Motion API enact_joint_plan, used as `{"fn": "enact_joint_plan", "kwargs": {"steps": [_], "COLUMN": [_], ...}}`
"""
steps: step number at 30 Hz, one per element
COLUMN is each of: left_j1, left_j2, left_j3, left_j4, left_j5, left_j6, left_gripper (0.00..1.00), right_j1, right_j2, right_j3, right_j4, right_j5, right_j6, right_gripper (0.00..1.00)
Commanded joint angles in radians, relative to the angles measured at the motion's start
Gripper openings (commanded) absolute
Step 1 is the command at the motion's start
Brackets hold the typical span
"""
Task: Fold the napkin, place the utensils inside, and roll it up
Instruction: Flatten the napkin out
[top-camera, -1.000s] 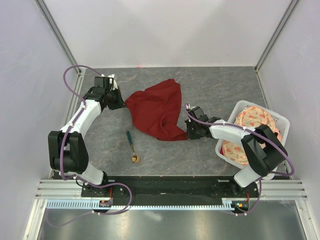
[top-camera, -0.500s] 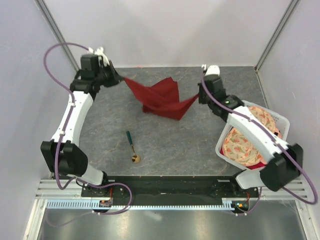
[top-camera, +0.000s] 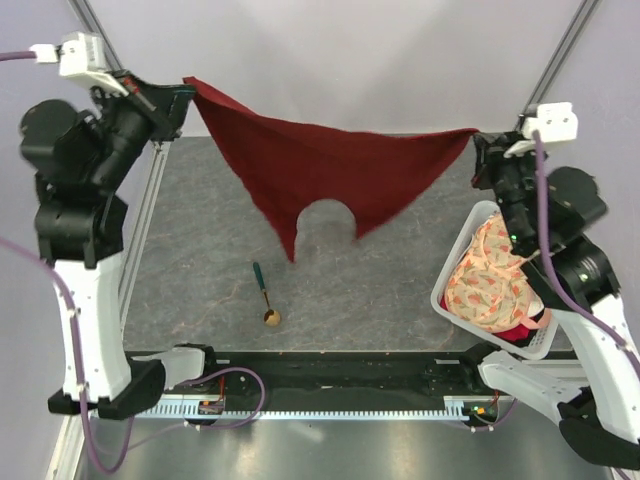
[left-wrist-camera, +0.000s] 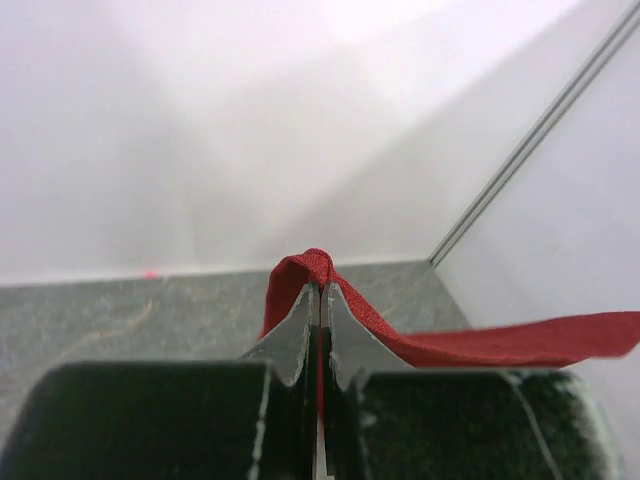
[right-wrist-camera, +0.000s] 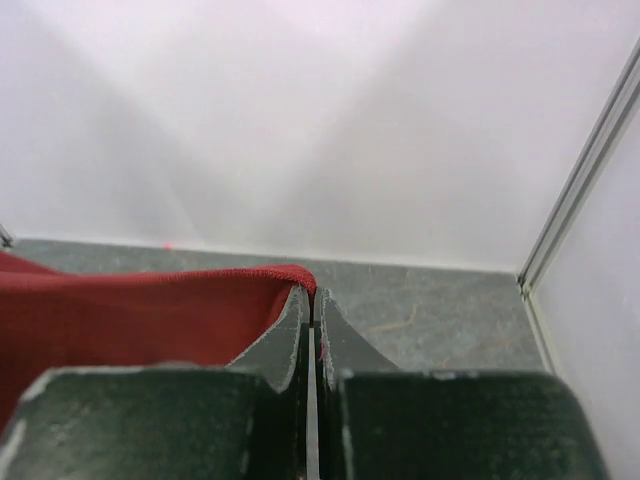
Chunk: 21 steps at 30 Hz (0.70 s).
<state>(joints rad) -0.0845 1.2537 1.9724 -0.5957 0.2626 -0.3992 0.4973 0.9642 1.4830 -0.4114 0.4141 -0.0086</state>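
Observation:
The dark red napkin (top-camera: 330, 165) hangs stretched in the air between my two raised arms, its lower edge drooping toward the table. My left gripper (top-camera: 186, 88) is shut on its left corner (left-wrist-camera: 316, 268), and my right gripper (top-camera: 478, 140) is shut on its right corner (right-wrist-camera: 290, 275). In both wrist views the cloth is pinched between the closed jaws. A small spoon (top-camera: 265, 293) with a dark green handle and a gold bowl lies on the grey table below the napkin, near the front.
A white basket (top-camera: 462, 240) holding a peach floral cloth (top-camera: 490, 275) stands at the table's right side under my right arm. Metal frame posts (top-camera: 150, 190) and white walls close in the table.
Both arms rose and spread apart, lifting the napkin off the table and pulling it out wide between them. The spoon stayed in place.

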Motion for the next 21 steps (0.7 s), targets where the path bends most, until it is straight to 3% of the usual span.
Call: {"fn": "enact_joint_plan", "kwargs": {"steps": [1, 6, 12, 21], "left_j1": [0.008, 0.008, 0.008, 0.023], "left_j2": [-0.083, -0.105, 0.044, 0.260], "left_j3": [0.051, 0.046, 0.025, 0.029], "left_j4": [-0.056, -0.062, -0.059, -0.010], "left_j5": [-0.022, -0.011, 0.044, 0.023], "left_j6": [-0.027, -0.035, -0.030, -0.021], "left_gripper": [0.02, 0.02, 0.02, 0.02], "right_j1": [0.001, 0.003, 0.003, -0.069], "right_j2": [-0.070, -0.078, 0.036, 0.283], "right_j3": [0.046, 0.053, 0.013, 0.065], "right_j4": [0.013, 0.022, 0.094, 0.195], "right_j5": [-0.064, -0.044, 0.084, 0.068], "right_j6": [-0.068, -0.083, -0.135, -0.154], "right_gripper": [0.00, 0.00, 0.00, 0.00]}}
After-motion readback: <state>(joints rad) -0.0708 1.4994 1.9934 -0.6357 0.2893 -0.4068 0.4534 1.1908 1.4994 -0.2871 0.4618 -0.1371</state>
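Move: My hands pinch the napkin's two far corners, the cloth sagging between them high above the table. The bare middle of the table lies about 3 cm ahead of my left hand, 21 cm to its right and 55 cm below; from my right hand it is some 6 cm ahead, 22 cm left, 48 cm below. The spoon lies about 9 cm back, 4 cm right and 55 cm below my left hand. The basket sits roughly 4 cm back, 15 cm right and 44 cm below my right hand. I flick the napkin with both hands, fingers staying shut on its corners: first back towards my bases and slightly up, about 7 cm with my left and 4 with my right. Then I reverse and sweep both forward and down towards the table, my left some 16 cm forward and 13 down, tipping its fingers down, my right a little less. ##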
